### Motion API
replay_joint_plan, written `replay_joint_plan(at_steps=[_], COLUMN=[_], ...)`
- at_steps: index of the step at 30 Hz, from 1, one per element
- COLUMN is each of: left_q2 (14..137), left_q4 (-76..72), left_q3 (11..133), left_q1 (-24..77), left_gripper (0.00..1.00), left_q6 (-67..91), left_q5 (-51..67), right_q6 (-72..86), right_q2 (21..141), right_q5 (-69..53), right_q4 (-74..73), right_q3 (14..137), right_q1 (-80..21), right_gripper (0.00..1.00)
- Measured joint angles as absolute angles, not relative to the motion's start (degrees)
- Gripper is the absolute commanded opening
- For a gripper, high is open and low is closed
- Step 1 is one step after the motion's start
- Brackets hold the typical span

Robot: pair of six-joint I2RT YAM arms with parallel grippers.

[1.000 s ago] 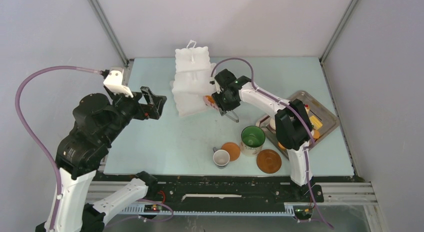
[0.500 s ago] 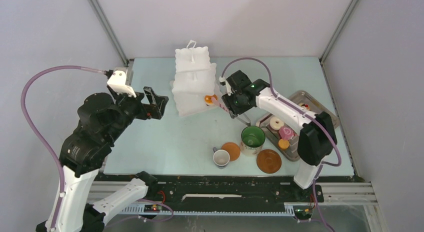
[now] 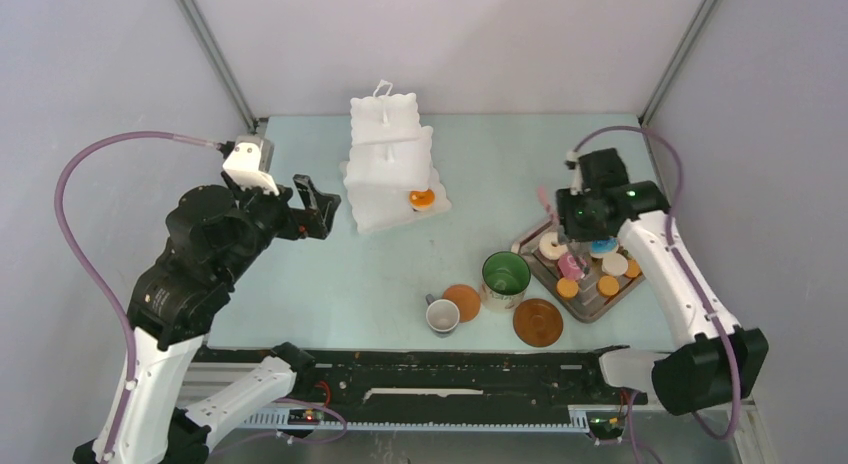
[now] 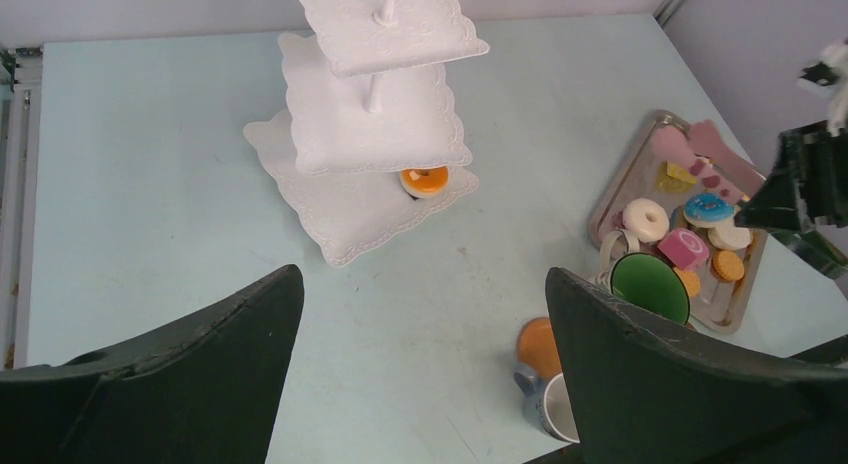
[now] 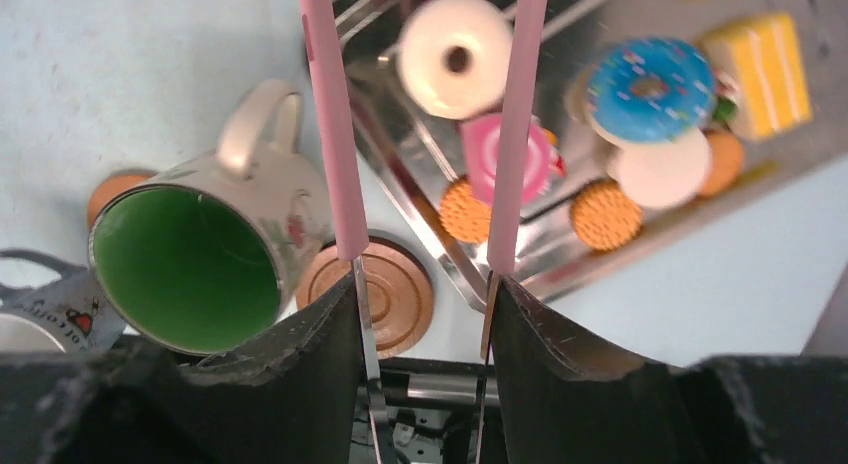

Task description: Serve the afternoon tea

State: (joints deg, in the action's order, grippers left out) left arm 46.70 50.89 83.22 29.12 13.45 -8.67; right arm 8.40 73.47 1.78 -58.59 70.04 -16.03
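Observation:
The white three-tier stand (image 3: 390, 164) (image 4: 370, 134) rises at the back of the table, with one orange pastry (image 3: 422, 198) (image 4: 424, 180) on its bottom tier. My right gripper (image 3: 585, 212) (image 5: 425, 294) is shut on the pink tongs (image 5: 335, 134), hovering over the tray; the tong arms are spread and hold nothing. Below them lie a white doughnut (image 5: 455, 56), a pink cake (image 5: 505, 159), a blue doughnut (image 5: 648, 89), a yellow wedge (image 5: 770, 72) and orange rounds (image 5: 605, 214). My left gripper (image 3: 312, 206) (image 4: 425, 314) stands open and empty, left of the stand.
The grey metal tray (image 3: 542, 274) sits at the right. The green-lined mug (image 3: 505, 274) (image 5: 185, 269) stands just off its left corner. In front stand a white cup (image 3: 442, 316), an orange disc (image 3: 462, 301) and the brown saucer (image 3: 538, 322) (image 5: 385, 294).
My right arm has swung from the stand back over the tray with the tongs. The orange pastry stayed on the bottom tier. The left arm shifted slightly right.

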Motion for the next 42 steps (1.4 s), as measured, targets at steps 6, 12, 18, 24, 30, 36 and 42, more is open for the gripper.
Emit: replay_joint_plan(at_steps=[6, 12, 18, 24, 30, 36, 42], left_q2=[46.70, 46.30, 46.98, 46.50, 45.39, 44.45, 44.10], left_q4=[50.06, 48.75, 48.49, 48.53, 48.51, 48.73, 48.80], left_q3=[83.20, 81.38, 80.62, 80.62, 80.47, 80.18, 80.16], left_q1=[29.12, 29.26, 30.83, 31.73, 32.32, 32.73, 32.88], left_gripper=[0.98, 0.98, 0.98, 0.98, 0.98, 0.98, 0.98], left_q6=[13.47, 13.45, 12.97, 11.68, 9.80, 7.42, 5.96], left_q5=[-8.58, -8.40, -8.45, -9.43, -10.87, -12.88, -13.65], right_q6=[10.83, 13.98, 16.10, 17.82, 18.70, 18.70, 18.68], right_q2=[68.95, 63.24, 59.94, 61.65, 64.73, 67.68, 69.01], right_q5=[0.10, -9.08, -17.23, -21.54, -25.28, -26.57, -26.81], right_q4=[-63.57, -68.55, -72.90, -74.67, -75.37, -75.09, -74.56], right_q3=[69.80, 65.69, 64.40, 64.40, 64.40, 63.11, 60.01], right_q1=[-3.42, 12.84, 25.06, 30.22, 31.94, 32.23, 32.49], right_gripper=[0.49, 0.50, 0.50, 0.50, 0.49, 0.48, 0.46])
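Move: The right hand, holding the tongs with their pink tips forward, is aimed at the tray's right-hand biscuit, about 5 cm back, 11 cm to its right and 15 cm below. From that hand, the pink cake lies 1 cm back and 5 cm right, the white macaron 1 cm back and 13 cm right, the blue donut 3 cm ahead and 11 cm right. From the left hand the biscuit is about 45 cm to the right, level with it fore and aft, and 37 cm below. Still gripping the tongs, the right hand carries on its swing to the right by about 9 cm while drawing back some 8 cm, crossing above the tray towards its right-hand biscuit and turning nearly 50 degrees clockwise, with its left side rising. Once there it stops travelling sideways, goes on tilting, and sinks about 3 cm at the end, bringing the tongs' open pink tips down over the sweets at the tray's right side, with no sweet gripped yet. ##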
